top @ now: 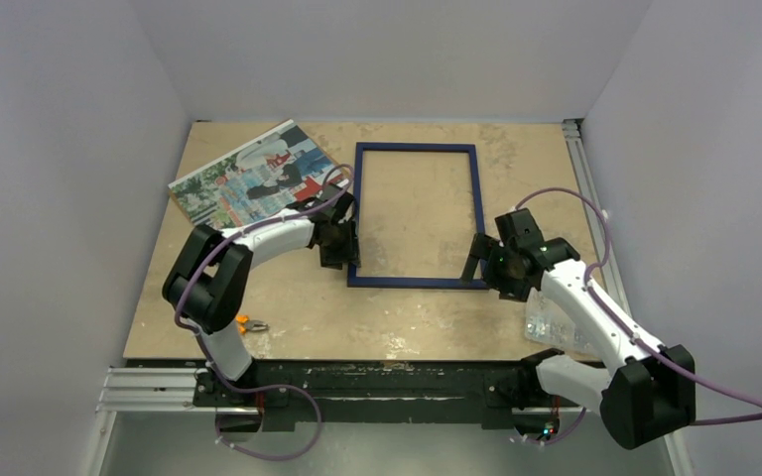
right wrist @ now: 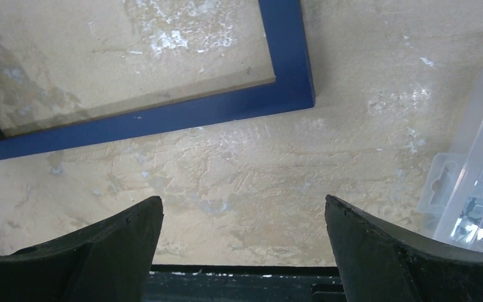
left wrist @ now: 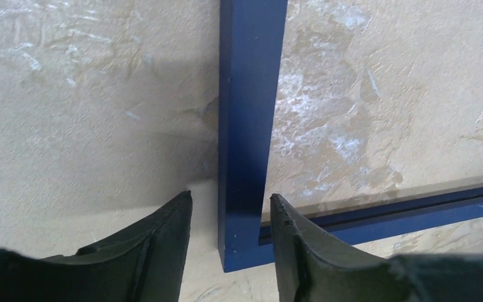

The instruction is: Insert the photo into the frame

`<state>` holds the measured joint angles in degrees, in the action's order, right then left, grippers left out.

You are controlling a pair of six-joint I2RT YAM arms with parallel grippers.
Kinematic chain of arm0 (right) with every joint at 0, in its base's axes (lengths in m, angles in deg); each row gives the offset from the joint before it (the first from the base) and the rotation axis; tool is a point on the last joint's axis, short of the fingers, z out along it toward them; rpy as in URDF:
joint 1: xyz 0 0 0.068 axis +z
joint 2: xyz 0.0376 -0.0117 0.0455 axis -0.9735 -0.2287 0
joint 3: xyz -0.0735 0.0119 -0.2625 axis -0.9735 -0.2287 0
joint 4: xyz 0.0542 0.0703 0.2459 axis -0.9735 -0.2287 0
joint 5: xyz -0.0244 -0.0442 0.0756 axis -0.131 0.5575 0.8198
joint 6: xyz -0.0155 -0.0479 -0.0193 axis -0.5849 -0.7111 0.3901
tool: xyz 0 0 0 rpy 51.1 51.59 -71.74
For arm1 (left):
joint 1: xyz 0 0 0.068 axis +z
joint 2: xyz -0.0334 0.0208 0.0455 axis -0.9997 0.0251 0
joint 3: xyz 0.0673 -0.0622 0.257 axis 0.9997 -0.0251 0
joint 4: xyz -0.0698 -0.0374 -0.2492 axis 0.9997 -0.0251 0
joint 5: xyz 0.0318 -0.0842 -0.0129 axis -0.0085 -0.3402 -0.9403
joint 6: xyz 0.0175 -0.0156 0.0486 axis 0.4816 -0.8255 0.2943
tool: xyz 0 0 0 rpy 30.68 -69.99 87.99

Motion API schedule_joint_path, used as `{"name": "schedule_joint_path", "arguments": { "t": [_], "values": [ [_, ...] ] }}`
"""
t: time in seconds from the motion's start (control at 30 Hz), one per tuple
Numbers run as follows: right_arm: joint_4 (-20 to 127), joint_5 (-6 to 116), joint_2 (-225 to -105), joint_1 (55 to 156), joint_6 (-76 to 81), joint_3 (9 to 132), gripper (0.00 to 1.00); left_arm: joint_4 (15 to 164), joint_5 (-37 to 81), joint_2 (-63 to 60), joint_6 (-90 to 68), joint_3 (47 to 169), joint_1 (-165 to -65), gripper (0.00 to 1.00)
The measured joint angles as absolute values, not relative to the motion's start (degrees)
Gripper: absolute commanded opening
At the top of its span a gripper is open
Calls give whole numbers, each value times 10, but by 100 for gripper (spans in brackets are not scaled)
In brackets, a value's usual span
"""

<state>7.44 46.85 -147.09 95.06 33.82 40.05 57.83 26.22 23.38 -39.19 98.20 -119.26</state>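
Observation:
The frame [top: 412,283] lies flat in the middle of the table, dark blue side up, with bare table showing through its pane. The photo [top: 248,178] lies face up at the far left, apart from the frame. My left gripper [top: 342,260] is open at the frame's near-left corner. In the left wrist view my left gripper [left wrist: 231,201] has its fingers on either side of the frame's left rail [left wrist: 251,113], with a gap on the outer side. My right gripper [top: 478,268] is open and empty beside the near-right corner. In the right wrist view my right gripper [right wrist: 244,204] hangs over bare table short of the frame [right wrist: 163,116].
A clear plastic package [top: 556,322] lies at the near right, also in the right wrist view [right wrist: 471,189]. A small orange-handled tool [top: 250,323] lies near the table's front edge at the left. Grey walls enclose the wooden table [top: 407,327] on three sides.

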Motion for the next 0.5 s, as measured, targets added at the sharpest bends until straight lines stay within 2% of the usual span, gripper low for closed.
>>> {"name": "schedule_joint_path", "arguments": {
  "t": [0.1,0.3,0.43,0.5],
  "values": [
    [75,481,-1471,951,337,408,98,586,261,243,-392,987,-1197,35],
    [79,492,-1473,951,336,425,99,599,262,253,-396,993,-1210,10],
    [82,497,-1476,951,335,428,99,602,268,254,-398,994,-1220,0],
    [83,498,-1477,951,335,428,98,604,270,254,-403,994,-1227,0]
  ]
}}
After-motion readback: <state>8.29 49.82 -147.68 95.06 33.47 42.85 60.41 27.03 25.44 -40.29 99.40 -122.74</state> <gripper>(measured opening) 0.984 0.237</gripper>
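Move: The frame's left bar already lies between the left hand's half-open pads, within about 1 cm to the right and 1 cm below the hand point; its near-left corner is some 3 cm back. The photo's middle lies about 20 cm ahead and 22 cm left of that hand, the pliers roughly 12 cm back and 21 cm left. From the right hand, the same stretch of bar lies about 27 cm left, 6 cm ahead and 7 cm lower. The left hand, staying low and pointing down at the frame's left bar, travels about 2.5 cm to the right while its fingers close from half open until both pads pinch the bar just ahead of the near-left corner, then keeps carrying the bar rightward in that grip with hardly any wrist turn. Meanwhile the empty right hand, fingers still wide open, eases about 2.5 cm up, left and forward above the frame's near-right corner region, touching nothing, and comes to a stop. ##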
